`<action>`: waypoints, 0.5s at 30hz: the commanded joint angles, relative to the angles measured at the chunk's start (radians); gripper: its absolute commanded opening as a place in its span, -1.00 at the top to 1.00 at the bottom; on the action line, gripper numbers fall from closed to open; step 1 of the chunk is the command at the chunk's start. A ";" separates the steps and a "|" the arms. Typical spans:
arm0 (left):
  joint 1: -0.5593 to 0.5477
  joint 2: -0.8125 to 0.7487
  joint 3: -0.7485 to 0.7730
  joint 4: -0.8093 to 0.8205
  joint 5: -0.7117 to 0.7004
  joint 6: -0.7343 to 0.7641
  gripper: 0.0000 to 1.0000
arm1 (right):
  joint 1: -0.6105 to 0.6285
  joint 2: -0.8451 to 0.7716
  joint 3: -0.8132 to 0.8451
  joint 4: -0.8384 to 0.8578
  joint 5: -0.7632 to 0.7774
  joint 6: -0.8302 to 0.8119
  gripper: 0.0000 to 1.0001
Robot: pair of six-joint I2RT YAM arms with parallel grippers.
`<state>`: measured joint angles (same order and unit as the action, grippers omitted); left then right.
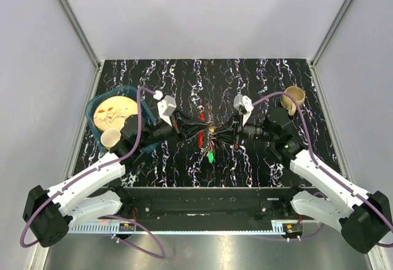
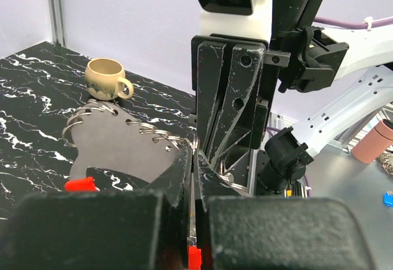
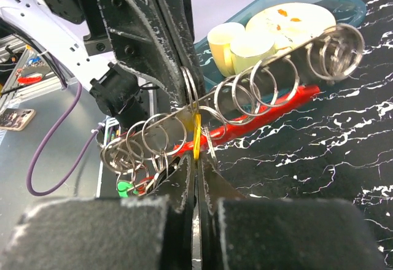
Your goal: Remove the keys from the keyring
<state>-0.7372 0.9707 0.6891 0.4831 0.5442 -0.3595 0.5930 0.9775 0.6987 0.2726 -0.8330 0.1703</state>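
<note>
The keyring is a grey strip carrying a row of several metal rings, with a red piece along it, held off the black table at mid-scene. My left gripper is shut on its edge, seen from the other side as dark fingers clamping a ring. My right gripper is shut on a yellow key that hangs from a ring. A green-headed key dangles from the lower rings. The two grippers meet tip to tip.
A teal tray at the left holds a patterned plate and a cream cup. A beige mug stands at the right, behind my right arm, also seen as a mug beyond the keyring. Side walls bound the table.
</note>
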 commanded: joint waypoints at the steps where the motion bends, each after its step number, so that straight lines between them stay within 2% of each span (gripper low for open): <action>1: 0.009 -0.012 0.004 0.126 -0.076 -0.013 1.00 | 0.024 0.023 0.012 0.068 0.044 0.050 0.92; 5: 0.010 -0.020 -0.003 0.127 -0.072 -0.021 1.00 | 0.022 0.001 0.044 0.002 0.116 0.057 0.80; 6: 0.010 -0.021 -0.005 0.123 -0.069 -0.018 1.00 | 0.024 -0.023 0.050 -0.048 0.135 0.054 0.72; 7: 0.012 -0.030 -0.006 0.115 -0.061 -0.015 1.00 | 0.022 -0.040 0.056 -0.079 0.156 0.046 0.56; 10: 0.012 -0.047 -0.022 0.109 -0.032 0.001 1.00 | 0.024 -0.105 0.093 -0.183 0.216 0.026 0.39; 15: 0.013 -0.056 -0.040 0.094 -0.015 0.027 1.00 | 0.024 -0.152 0.139 -0.165 0.180 0.026 0.35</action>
<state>-0.7307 0.9424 0.6556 0.4946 0.5129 -0.3618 0.6086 0.8635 0.7574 0.1055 -0.6651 0.2081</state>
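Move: The yellow key lies almost at the right fingertips, about 1 cm to the left of that hand's pinch point and level with it in reach and height. Beyond it, the plate's red handle has its middle some 5 cm left of the right hand, 1 cm farther out and 3 cm lower. The green key hangs about 7 cm back, 2 cm left and 5 cm below. From the left hand, the yellow key is roughly 2 cm back, 3 cm right and 1 cm below. Easing about 1 cm forward and slightly down at first, the right hand opens its fingers by about a third, lets go of the yellow key, then turns back up roughly 3 cm and 2 cm to the right, away from the keyring, swinging some 10 degrees clockwise. The left hand stays nearly in place, fingers still shut on a ring at the plate's edge. ##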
